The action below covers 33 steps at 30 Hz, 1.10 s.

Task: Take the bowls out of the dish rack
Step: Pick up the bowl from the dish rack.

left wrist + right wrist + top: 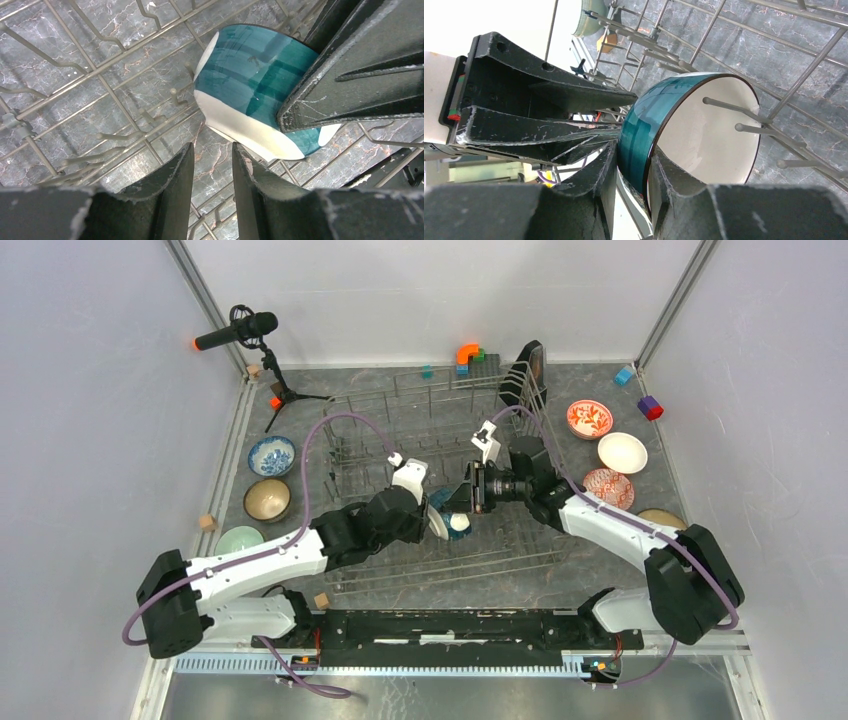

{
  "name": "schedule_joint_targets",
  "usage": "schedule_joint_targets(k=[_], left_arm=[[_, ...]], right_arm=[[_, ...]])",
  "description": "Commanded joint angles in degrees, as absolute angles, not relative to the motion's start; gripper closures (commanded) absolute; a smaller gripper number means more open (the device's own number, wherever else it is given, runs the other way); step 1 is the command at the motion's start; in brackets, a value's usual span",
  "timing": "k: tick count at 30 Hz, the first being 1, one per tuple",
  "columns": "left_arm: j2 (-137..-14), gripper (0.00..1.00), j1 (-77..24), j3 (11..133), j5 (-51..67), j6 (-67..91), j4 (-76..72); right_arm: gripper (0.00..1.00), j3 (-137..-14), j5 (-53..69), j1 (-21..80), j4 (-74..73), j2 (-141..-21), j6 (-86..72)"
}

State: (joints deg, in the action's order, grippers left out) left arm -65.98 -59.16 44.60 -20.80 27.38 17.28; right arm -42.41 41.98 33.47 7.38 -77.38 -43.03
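Observation:
A teal bowl with a white base stands on edge among the tines of the grey wire dish rack, near its middle. My right gripper is shut on the bowl's rim, one finger inside the white interior and one against the teal wall. From the left, my left gripper stands open just short of the bowl's white base, nothing between its fingers. In the left wrist view a right finger covers part of the bowl.
Left of the rack sit a blue-white bowl, a tan bowl and a mint green bowl. To its right are a red-floral, a white and a red-lattice bowl. A microphone stand and coloured blocks stand at the back.

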Motion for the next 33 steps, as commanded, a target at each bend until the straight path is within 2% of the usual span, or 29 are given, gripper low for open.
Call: schedule_joint_targets(k=[1,9,12,19,24,33], left_arm=[[-63.71,0.58,-58.85,45.97,-23.06,26.28,7.77],[-62.66,0.55,-58.85,45.29,-23.29,26.42,7.98],[-62.19,0.52,-58.81,45.20,-23.69,26.28,8.16],[-61.82,0.36,-58.88,45.44,-24.21,26.55,8.44],[-60.68,0.26,-58.88,45.75,-24.93,27.11,8.43],[-58.69,0.20,-58.81,46.32,-26.97,27.42,9.48]], right_arm=[[1.00,-43.35,47.17,33.84,18.73,-73.52,-49.52],[1.00,-42.79,46.45,32.53,23.40,-72.95,-53.54],[1.00,-45.02,46.04,32.23,21.02,-72.43,-52.34],[1.00,-52.15,42.09,32.24,6.99,-72.24,-41.68],[1.00,-52.95,42.10,32.23,8.75,-71.89,-42.82],[1.00,-53.61,40.43,30.89,13.21,-70.50,-45.95]])
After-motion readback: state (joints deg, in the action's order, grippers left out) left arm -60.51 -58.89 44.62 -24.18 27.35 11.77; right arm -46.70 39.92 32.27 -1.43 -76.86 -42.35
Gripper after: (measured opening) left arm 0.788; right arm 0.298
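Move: The teal bowl is already pinched by its rim in the right fingers, its middle about 4 cm below that hand and some 3 cm to its left. From the left hand, the bowl's middle is about 6 cm right, 2 cm ahead and a little lower. A row of rack tines stands roughly 6 cm ahead and 4 cm left of the left hand, and the rack's near rail 9 cm back and 4 cm right, both some 8 cm lower. The right fingers keep their pinch on the bowl's rim, one inside and one outside, while that hand creeps only about 1 cm forward and right. From close against the bowl's outside, the left hand backs off upwards by some 5 cm, drifting slightly forward, tilting its fingers up a little, and spreads them from under half open to nearly wide. ##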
